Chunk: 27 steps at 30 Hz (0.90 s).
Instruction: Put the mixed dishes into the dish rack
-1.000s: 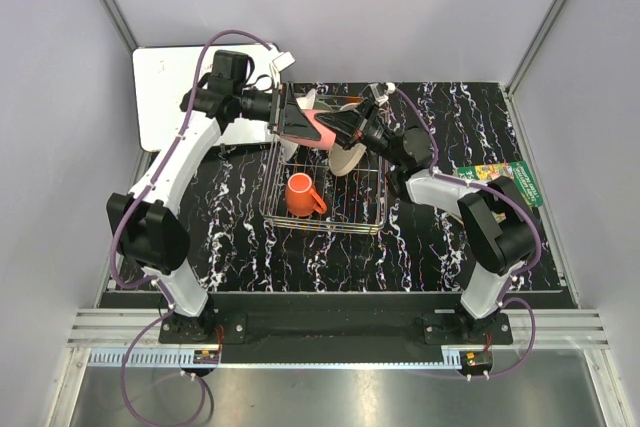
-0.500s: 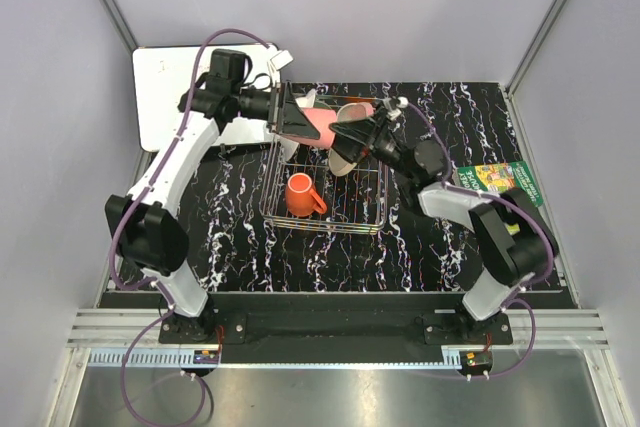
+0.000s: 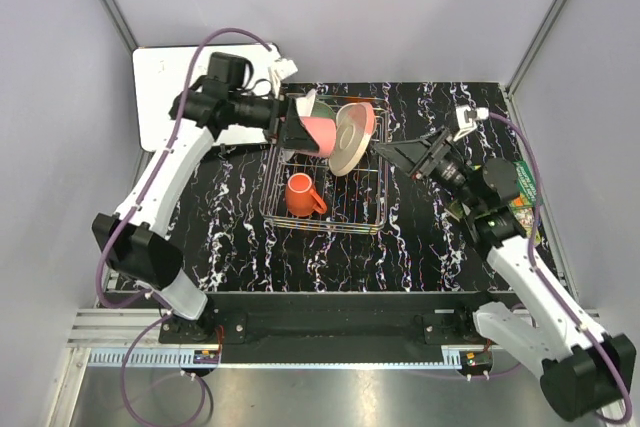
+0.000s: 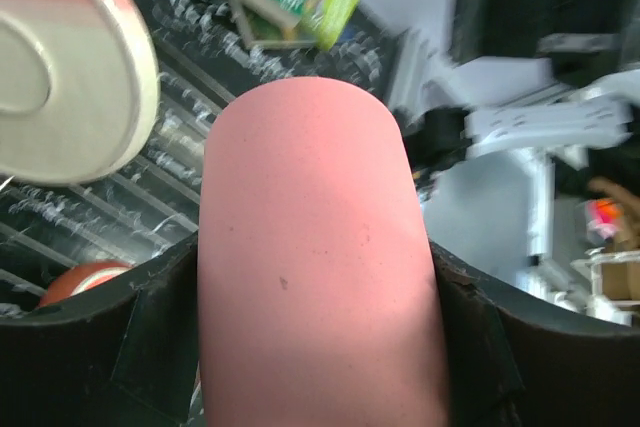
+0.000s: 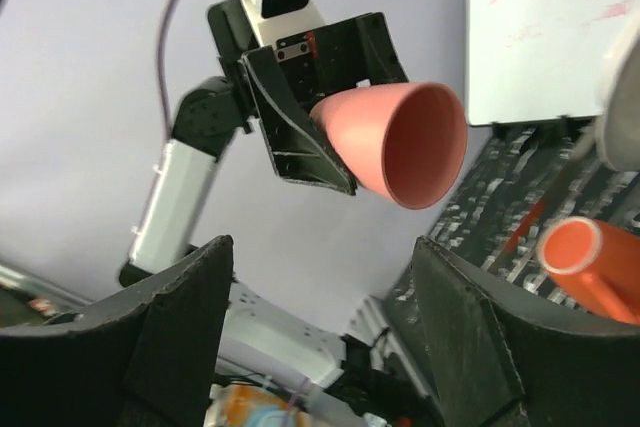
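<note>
My left gripper [image 3: 300,132] is shut on the small pink cup [image 3: 318,133], held on its side above the back of the dish rack [image 3: 322,227]. In the left wrist view the cup [image 4: 315,267] fills the space between the dark fingers. The pink-and-cream plate [image 3: 350,137] stands on edge in the rack's back part, just right of the cup. An orange mug [image 3: 300,194] lies in the rack. My right gripper [image 3: 392,154] is open and empty, hanging right of the rack, apart from the plate. The right wrist view faces the cup [image 5: 400,142] and the mug [image 5: 590,267].
A whiteboard [image 3: 165,97] lies at the back left, behind the left arm. A green book [image 3: 525,187] sits at the table's right edge, partly hidden by the right arm. The rack stands mid-table on the black marbled top [image 3: 230,237].
My right gripper opened, let go of the pink cup and drew back to the right. The plate still stands in the rack. The left gripper still holds the cup.
</note>
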Each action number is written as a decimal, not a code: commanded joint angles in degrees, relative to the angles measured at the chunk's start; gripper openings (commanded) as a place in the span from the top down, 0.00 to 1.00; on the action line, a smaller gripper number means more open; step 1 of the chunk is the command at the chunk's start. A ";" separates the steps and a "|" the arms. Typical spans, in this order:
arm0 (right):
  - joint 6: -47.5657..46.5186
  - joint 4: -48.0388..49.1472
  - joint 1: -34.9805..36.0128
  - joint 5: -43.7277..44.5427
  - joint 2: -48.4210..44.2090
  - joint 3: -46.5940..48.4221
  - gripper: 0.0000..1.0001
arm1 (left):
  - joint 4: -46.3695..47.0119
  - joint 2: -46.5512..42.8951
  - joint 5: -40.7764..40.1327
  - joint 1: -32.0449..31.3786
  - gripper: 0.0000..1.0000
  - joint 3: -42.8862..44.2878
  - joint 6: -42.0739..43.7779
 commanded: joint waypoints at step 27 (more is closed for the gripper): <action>-18.23 -46.52 -0.43 33.70 -28.82 -1.35 0.22 | -14.05 20.31 -50.45 -30.90 1.00 10.49 27.93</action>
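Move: The open space I want for the pink cup, in the near right corner of the rack, lies about 6 cm back, 11 cm to the right and some 28 cm below my left hand. The orange mug is about 3 cm back, 1 cm left and 28 cm below that hand; the upright pink-and-cream plate is about 6 cm ahead, 8 cm right and 21 cm below. From my right hand the space lies 2 cm back, 1 cm left and 32 cm down. Keeping my grip on the pink cup, I sink my left hand some 18 cm towards the rack's near right corner, working about 8 cm right and a little back, while the wrist tips the cup from nearly level to steeply down. My right hand, already open and clear, withdraws about 10 cm to the right, off the cup, and drops around 6 cm. ##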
